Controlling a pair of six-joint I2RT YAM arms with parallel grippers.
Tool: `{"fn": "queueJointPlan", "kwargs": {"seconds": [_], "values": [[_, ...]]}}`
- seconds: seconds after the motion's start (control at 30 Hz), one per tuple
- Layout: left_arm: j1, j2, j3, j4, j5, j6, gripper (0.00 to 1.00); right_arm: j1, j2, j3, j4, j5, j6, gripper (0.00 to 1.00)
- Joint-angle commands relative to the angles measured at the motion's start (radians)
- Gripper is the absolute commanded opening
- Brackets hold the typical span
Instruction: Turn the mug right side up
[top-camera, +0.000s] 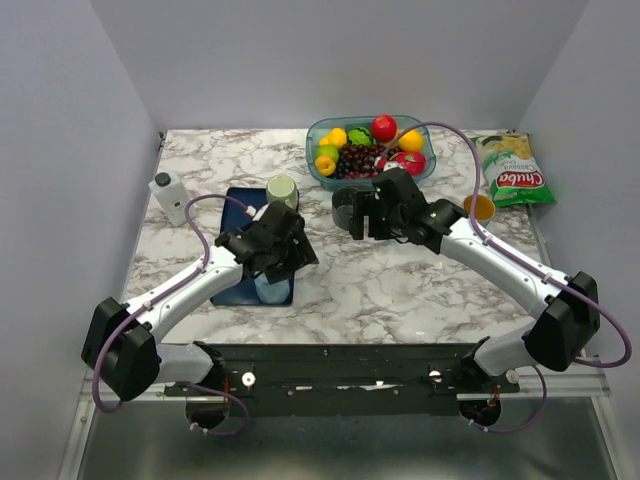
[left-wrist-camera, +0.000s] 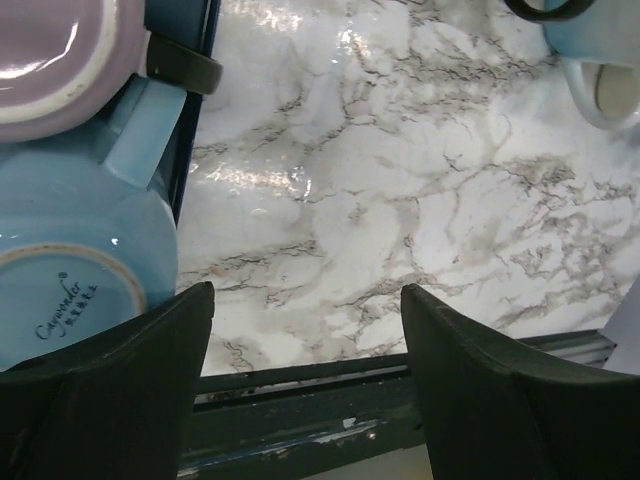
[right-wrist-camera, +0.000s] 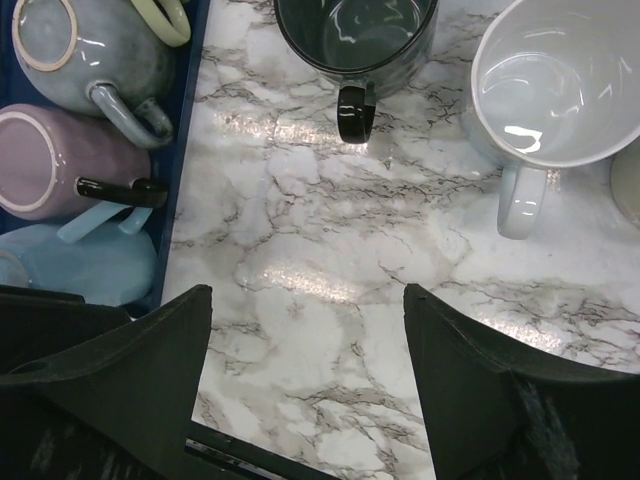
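Several mugs stand upside down on the blue tray (top-camera: 232, 205): a light blue mug (left-wrist-camera: 70, 250) (right-wrist-camera: 85, 265), a lilac mug (left-wrist-camera: 45, 60) (right-wrist-camera: 45, 160) with a black handle, a grey-blue mug (right-wrist-camera: 75, 50) and a green mug (top-camera: 283, 190). My left gripper (top-camera: 300, 255) (left-wrist-camera: 305, 292) hangs open over bare marble just right of the tray. The light blue mug sits beside its left finger, outside the jaws. My right gripper (top-camera: 362, 222) (right-wrist-camera: 307, 292) is open above marble, with nothing between its fingers. A dark mug (right-wrist-camera: 355, 35) (top-camera: 348, 208) and a white mug (right-wrist-camera: 555, 85) stand upright beyond it.
A glass bowl of fruit (top-camera: 370, 150) sits at the back. A chips bag (top-camera: 515, 172) and an orange item (top-camera: 480, 207) lie at the right. A white bottle (top-camera: 170, 196) stands left of the tray. The table's near edge rail (left-wrist-camera: 300, 400) is close to my left fingers.
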Motion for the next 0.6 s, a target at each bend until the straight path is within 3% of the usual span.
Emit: {"fn": "queueJointPlan", "kwargs": {"seconds": [0.0, 0.57], "values": [[-0.008, -0.032, -0.034, -0.07, -0.103, -0.045, 0.83, -0.007, -0.023, -0.015, -0.01, -0.023, -0.001, 0.83], [-0.005, -0.188, -0.115, -0.271, -0.335, -0.208, 0.83, -0.007, -0.04, -0.055, 0.008, -0.054, 0.015, 0.81]]}}
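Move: The blue mug, standing base up in the near corner of the tray, lies about 8 cm left of the empty left hand, roughly 2 cm back and 6 cm below. The purple mug stands some 8 cm farther out than the blue one and 2 cm left of it; the grey mug is about 14 cm ahead of the left hand and 8 cm left. From the right hand, the blue mug is about 23 cm left, 10 cm back and 11 cm down. Towards the upturned blue mug the empty left hand swings about 6 cm left, drawing back nearly 3 cm and sinking slightly. Its wrist turns some 10 degrees counter-clockwise while its left side rises about as much, bringing the fingers nearer upright; they stay wide open, with no contact to be seen. ##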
